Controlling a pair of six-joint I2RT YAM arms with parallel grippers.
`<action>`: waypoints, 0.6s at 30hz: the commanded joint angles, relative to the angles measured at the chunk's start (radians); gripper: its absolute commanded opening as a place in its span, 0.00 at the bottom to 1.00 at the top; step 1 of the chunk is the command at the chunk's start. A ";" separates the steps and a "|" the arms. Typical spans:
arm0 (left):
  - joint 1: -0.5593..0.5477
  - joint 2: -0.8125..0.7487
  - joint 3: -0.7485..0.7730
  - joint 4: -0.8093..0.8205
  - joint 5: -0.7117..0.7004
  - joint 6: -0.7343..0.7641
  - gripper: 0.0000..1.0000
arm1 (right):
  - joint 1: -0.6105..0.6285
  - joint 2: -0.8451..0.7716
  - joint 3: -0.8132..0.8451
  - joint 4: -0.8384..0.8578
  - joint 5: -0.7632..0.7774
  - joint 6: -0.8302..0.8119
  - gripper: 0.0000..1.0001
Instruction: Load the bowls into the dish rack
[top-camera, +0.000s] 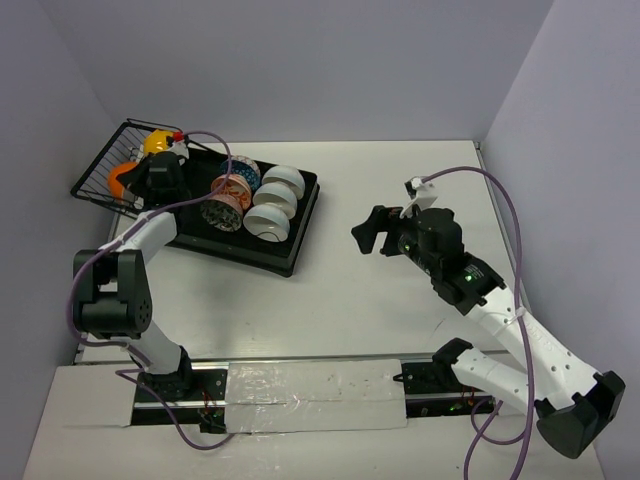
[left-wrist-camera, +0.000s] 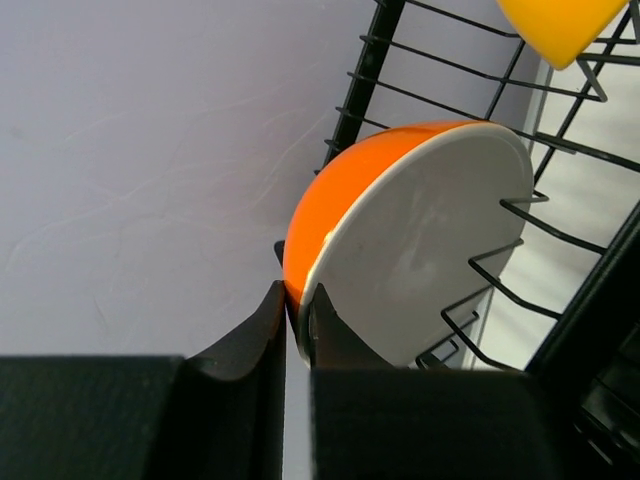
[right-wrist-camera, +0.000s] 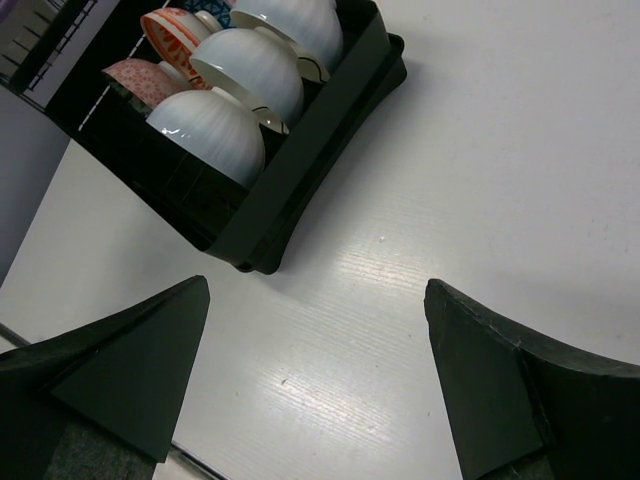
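An orange bowl (left-wrist-camera: 345, 195) with a white inside stands on edge in the wire basket (left-wrist-camera: 440, 75) at the left end of the dish rack (top-camera: 300, 225). My left gripper (left-wrist-camera: 298, 305) is shut on its rim, one finger outside and one inside. In the top view that left gripper (top-camera: 135, 190) and orange bowl (top-camera: 119, 180) sit below a yellow bowl (top-camera: 156, 143) in the basket. Three white bowls (top-camera: 275, 200) and three patterned bowls (top-camera: 228, 190) stand in two rows in the tray. My right gripper (top-camera: 368, 232) hovers open over the table, right of the rack, holding nothing.
The purple-grey wall (left-wrist-camera: 150, 150) is close behind the basket. In the right wrist view the rack's near corner (right-wrist-camera: 250, 255) and white bowls (right-wrist-camera: 210, 135) lie ahead of the right gripper (right-wrist-camera: 315, 375). White table (right-wrist-camera: 480, 150) stretches to the right.
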 joint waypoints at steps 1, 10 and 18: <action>-0.035 -0.037 0.024 -0.153 -0.018 -0.132 0.11 | -0.004 -0.029 -0.011 0.037 0.018 -0.016 0.95; -0.078 -0.074 0.064 -0.259 0.003 -0.276 0.27 | -0.004 -0.040 -0.004 0.025 0.028 -0.015 0.95; -0.113 -0.097 0.074 -0.344 0.009 -0.381 0.57 | -0.004 -0.054 -0.007 0.014 0.030 -0.010 0.95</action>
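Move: The left hand already pinches the rim of the orange bowl; its middle lies about 4 cm ahead of that hand, 1 cm to its left and some 2 cm below. The yellow bowl stands about 11 cm ahead, 5 cm right and 1 cm down; the orange-patterned bowl is level ahead, roughly 21 cm right, and the pink-patterned one 5 cm back, 20 cm right, both 8 cm lower. From the right hand the orange bowl lies about 14 cm ahead, 55 cm left, 5 cm down. The left fingers let go of the orange bowl's rim, spreading from nearly shut to about half open. As they part, the hand draws off to the right, about 5 cm, towards the patterned bowls, sinking some 3 cm, mostly late on, while the wrist rolls about 10 degrees, its left side dropping. ##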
